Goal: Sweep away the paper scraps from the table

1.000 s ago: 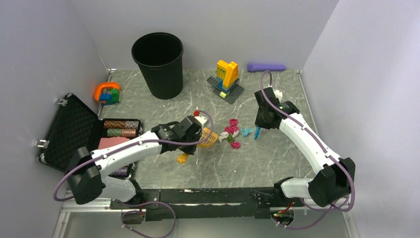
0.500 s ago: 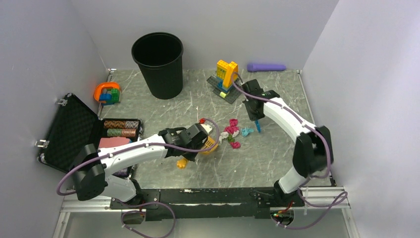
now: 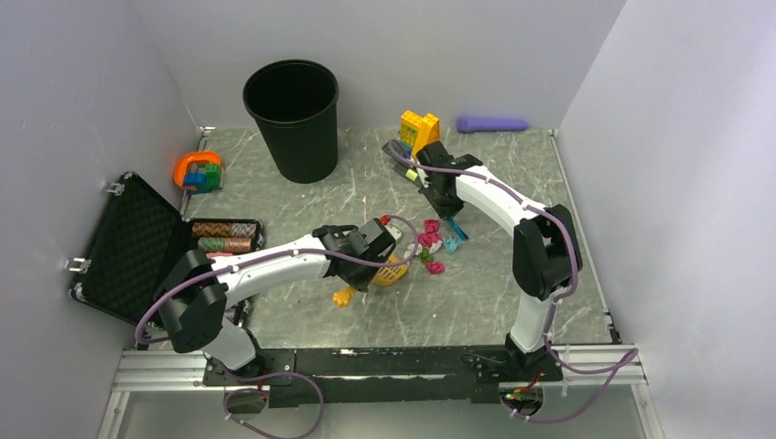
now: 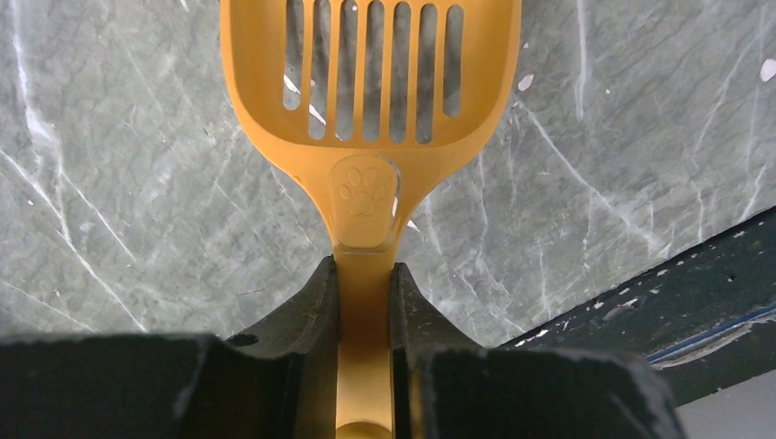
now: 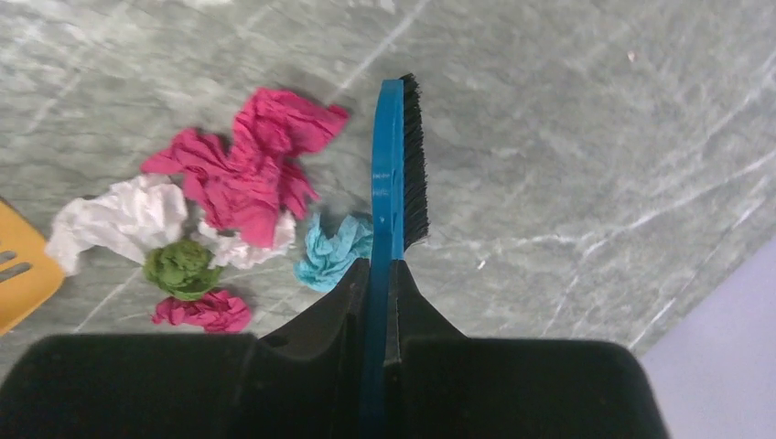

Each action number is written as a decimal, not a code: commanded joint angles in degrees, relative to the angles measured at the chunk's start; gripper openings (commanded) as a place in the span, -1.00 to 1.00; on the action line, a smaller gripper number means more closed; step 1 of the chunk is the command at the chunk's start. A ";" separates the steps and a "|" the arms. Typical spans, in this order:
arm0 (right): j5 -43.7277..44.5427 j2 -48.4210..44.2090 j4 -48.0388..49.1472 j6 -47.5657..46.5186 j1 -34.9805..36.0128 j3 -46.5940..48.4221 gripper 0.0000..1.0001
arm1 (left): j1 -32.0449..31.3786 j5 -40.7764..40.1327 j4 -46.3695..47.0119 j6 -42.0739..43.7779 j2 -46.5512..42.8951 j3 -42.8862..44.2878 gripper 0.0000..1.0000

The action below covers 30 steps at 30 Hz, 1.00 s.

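The paper scraps lie bunched in the middle of the table: magenta, white, green and teal wads. My right gripper is shut on a blue brush, whose black bristles face away from the pile; the teal wad touches the brush's left side. My left gripper is shut on the handle of an orange slotted scoop. The scoop lies low on the table just left of the pile, and its edge shows in the right wrist view.
A black bin stands at the back left. A yellow-and-blue brick build sits just behind my right wrist, a purple cylinder by the back wall. An open black case and an orange ring with bricks are on the left.
My right arm has swung left and back with the brush, ending close against the right side of the pile. My left arm has lowered the scoop a little.
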 commanded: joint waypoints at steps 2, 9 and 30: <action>-10.05 2.96 0.60 -3.12 1.64 3.28 -1.00 | 2.40 3.93 -1.14 2.64 1.12 3.82 -1.00; -22.98 3.60 1.01 -4.50 3.31 3.12 -1.00 | 4.44 6.24 -1.65 4.49 3.40 6.28 -1.00; -42.57 -7.85 0.96 -5.35 5.91 0.13 -1.00 | 3.58 2.04 9.39 10.19 2.86 1.73 -1.00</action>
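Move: The large pink scrap lies some 6 cm left of the right hand and level with it, about 8 cm below. Of the right hand's other neighbours, the light-blue scrap is about 1 cm left and 2 cm back, the green one 7 cm left and 5 cm back, and the small pink one 5 cm left and 8 cm back; the scoop's head waits 14 cm left and 8 cm back. From the left hand the large pink scrap is about 16 cm ahead, 14 cm right and 5 cm lower. The scraps are swept left and a little back onto the scoop by the brush, still gripped in the right hand, which travels about 13 cm left and 6 cm back, turning counter-clockwise and tipping its left side up some 30 degrees, low at first, then rising about 3 cm. The left hand keeps its grip on the scoop and feeds it some 3 cm forward and slightly right to meet them. ##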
